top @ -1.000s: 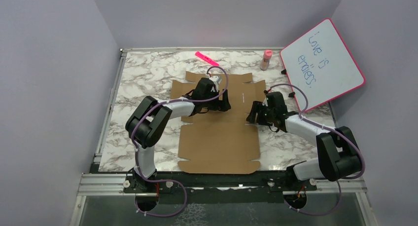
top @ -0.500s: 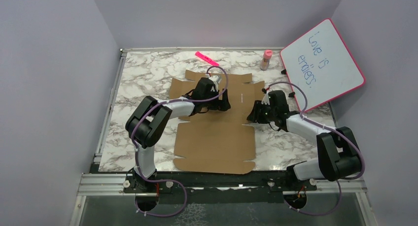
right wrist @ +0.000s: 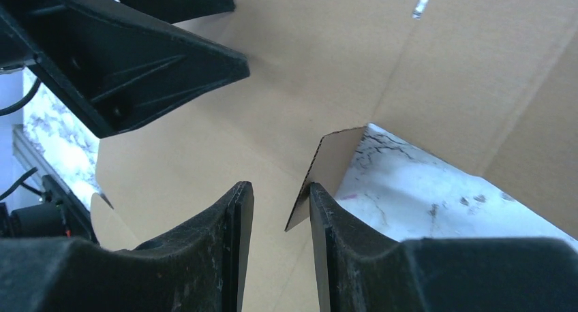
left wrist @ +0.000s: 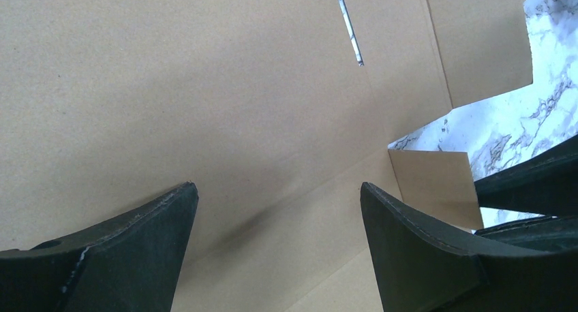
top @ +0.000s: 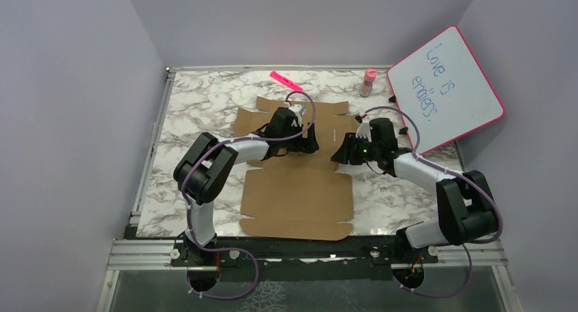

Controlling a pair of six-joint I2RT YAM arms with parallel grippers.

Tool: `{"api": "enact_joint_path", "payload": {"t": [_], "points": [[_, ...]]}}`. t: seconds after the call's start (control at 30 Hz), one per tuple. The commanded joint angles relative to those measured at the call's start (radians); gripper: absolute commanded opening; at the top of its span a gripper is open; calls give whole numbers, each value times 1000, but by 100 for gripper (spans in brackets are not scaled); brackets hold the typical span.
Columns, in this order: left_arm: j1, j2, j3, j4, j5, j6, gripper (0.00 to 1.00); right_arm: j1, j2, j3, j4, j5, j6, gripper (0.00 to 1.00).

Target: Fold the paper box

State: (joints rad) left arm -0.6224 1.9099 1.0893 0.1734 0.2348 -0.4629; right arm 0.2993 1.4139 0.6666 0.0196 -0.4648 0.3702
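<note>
The paper box [top: 300,196] is a flat brown cardboard sheet lying mid-table. My left gripper [top: 308,143] is low over its far half, jaws open wide with bare cardboard [left wrist: 204,87] between the fingertips [left wrist: 279,189]. At the sheet's right edge, my right gripper [top: 339,155] has its jaws narrowed around a small flap [right wrist: 327,159]. The flap stands up off the table and rests against the right finger [right wrist: 320,210]. A gap still shows between it and the other finger. The left gripper's fingers [right wrist: 136,60] show in the right wrist view.
A pink-framed whiteboard [top: 446,87] leans at the back right. A pink bottle [top: 369,82] stands beside it. A pink marker [top: 285,81] lies at the back. Marble tabletop [top: 198,107] surrounds the sheet, with walls on three sides.
My right gripper has moved left onto the sheet's right edge and narrowed its jaws around the flap. The sheet has slid slightly left. The left arm has stayed put.
</note>
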Motion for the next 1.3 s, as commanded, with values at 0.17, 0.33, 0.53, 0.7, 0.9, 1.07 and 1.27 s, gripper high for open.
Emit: {"api": "enact_joint_path", "payload": {"t": [0.17,0.33,0.53,0.7,0.9,1.07,1.27], "points": [[-16,20,-42,-1,45,-20,90,36,90,39,99,-94,45,41],[-16,9,-63,21,56,-28,90,56,127,40,107,-80,49,41],[-16,-41,-86,33,34,-31,90,58,99,62,52,-23,22,44],[-15,-93,-79,33,0,-35,92,58,17,129,-78,84,-35,50],[21,-161,-47,7,-59,-25,94,59,-27,223,-145,151,-117,55],[123,-179,-12,-16,-65,-23,95,60,0,301,-146,161,-169,66],[277,-194,13,-84,-62,6,95,59,38,307,-37,161,-174,77]]}}
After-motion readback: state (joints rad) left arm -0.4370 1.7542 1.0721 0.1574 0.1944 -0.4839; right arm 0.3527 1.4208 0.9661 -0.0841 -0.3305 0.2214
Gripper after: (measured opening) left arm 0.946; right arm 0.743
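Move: The right side tab stands bent up between the right hand's half-shut fingers, practically at the hand point and about 2 cm below it. The right slot lies about 7 cm ahead of that hand and 1 cm to its left; the right side flap is some 11 cm ahead and 5 cm to its right, both roughly 5 cm lower. From the left hand, the tab is about 7 cm back and 7 cm right; the left side flap is some 4 cm ahead and 19 cm left. Push the tab over inward with the right gripper's outer finger, going about 3 cm left and a little down, while the left fingers keep resting on the middle panel. Then open the right fingers, lift some 10 cm and move forward, tipping them up to point more level. Late on, raise the left gripper off and send it left, up and forward towards the left side flap, fingers still wide. ##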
